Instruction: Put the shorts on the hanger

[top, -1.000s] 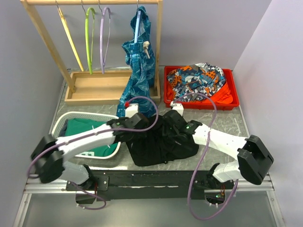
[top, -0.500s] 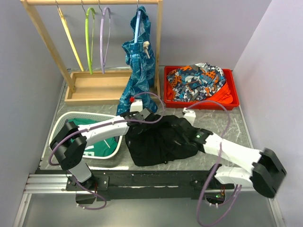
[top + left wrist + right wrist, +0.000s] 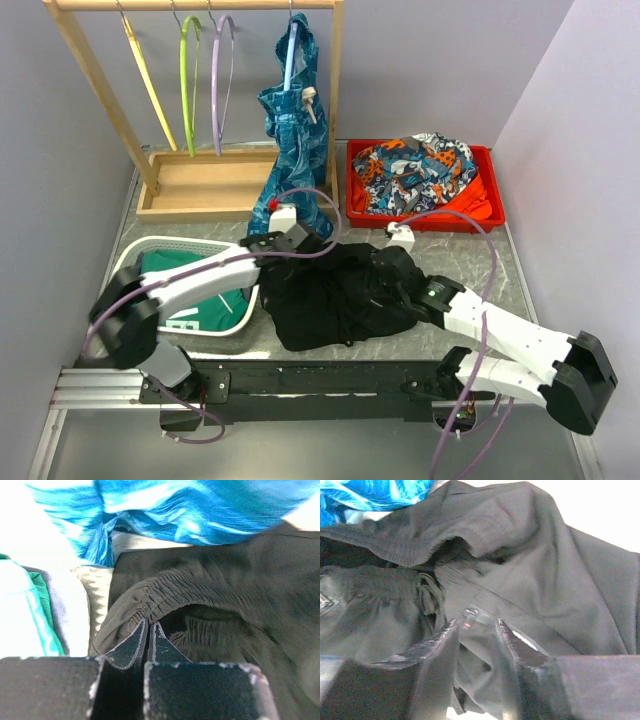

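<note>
The black shorts (image 3: 340,300) lie crumpled on the table between both arms. My left gripper (image 3: 290,255) is at their upper left corner. In the left wrist view it (image 3: 148,625) is shut, pinching the gathered elastic waistband of the shorts (image 3: 210,590). My right gripper (image 3: 390,270) is over the shorts' upper right part. In the right wrist view it (image 3: 477,625) stands open, with a fold of the shorts (image 3: 545,570) lying between its fingers. The lavender hanger (image 3: 222,80) hangs on the wooden rack at the back left, far from both grippers.
A lime-green hanger (image 3: 187,80) and a yellow hanger (image 3: 145,80) share the rack. A teal patterned garment (image 3: 292,150) hangs down to the shorts' top edge. The red bin (image 3: 490,215) holds orange-and-blue clothes. A white basket (image 3: 130,262) with green cloth sits at the left.
My left gripper has closed on the shorts' waistband. The right arm has swung lower and further right while its gripper stays on the shorts.
</note>
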Controlling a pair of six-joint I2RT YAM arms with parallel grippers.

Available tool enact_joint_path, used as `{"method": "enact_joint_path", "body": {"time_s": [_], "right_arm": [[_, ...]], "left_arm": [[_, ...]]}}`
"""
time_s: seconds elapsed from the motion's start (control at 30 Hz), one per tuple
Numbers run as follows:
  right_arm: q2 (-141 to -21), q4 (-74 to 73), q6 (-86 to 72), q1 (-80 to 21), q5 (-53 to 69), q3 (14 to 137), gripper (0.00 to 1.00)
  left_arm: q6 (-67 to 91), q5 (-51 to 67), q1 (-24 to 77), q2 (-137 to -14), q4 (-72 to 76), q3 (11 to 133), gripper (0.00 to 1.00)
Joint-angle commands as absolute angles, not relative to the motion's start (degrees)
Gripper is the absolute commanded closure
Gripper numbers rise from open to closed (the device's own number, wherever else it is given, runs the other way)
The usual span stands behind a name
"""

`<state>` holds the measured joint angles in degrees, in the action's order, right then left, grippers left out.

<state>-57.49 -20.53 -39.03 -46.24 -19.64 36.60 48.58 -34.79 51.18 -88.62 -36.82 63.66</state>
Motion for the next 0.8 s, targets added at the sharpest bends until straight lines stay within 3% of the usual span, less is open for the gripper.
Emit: {"method": "enact_joint_path", "body": {"time_s": [0.0, 0.5, 0.63, 0.77], "right_arm": [[-62.0, -14.8, -35.3, -46.1, -18.9, 42.0, 0.53], [-73.1, -14.9, -39.2, -45.7, -22.5, 49.3, 0.43], [-72.0, -13.9, -41.7, -45.5, -22.5, 46.9, 0.34], [-71.9, -11.0, -43.2, -45.7, -23.4, 44.4, 0.34]], "left_arm": [[44.2, -28.9, 51.2, -77.0, -37.2, 65.1, 0.99], [39.6, -19.2, 51.1, -63.9, -39.3, 70.4, 0.99], [39.1, -18.1, 51.1, -63.5, -39.1, 70.5, 0.99], [38.8, -16.6, 51.1, -62.6, -38.4, 70.8, 0.99]]}}
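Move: The left hand, already pinching the black shorts' waistband, has their middle some 8 cm back, 10 cm to its right and 3 cm below. The hanging blue garment's lower end is about 10 cm ahead, 1 cm left and 5 cm up; the white basket is some 22 cm left and 6 cm back. From the right hand, the shorts' middle lies roughly 6 cm left, 3 cm back and 5 cm below, and the red bin 21 cm ahead, 12 cm right. Upward at a brisk pace, the left hand raises the waistband edge it still pinches by about 14 cm, drawing back some 5 cm; its wrist rolls left side down and turns a little clockwise. Meanwhile the right hand slides forward and left over the shorts, towards the lifted waistband, its part-open fingers spreading wider. ##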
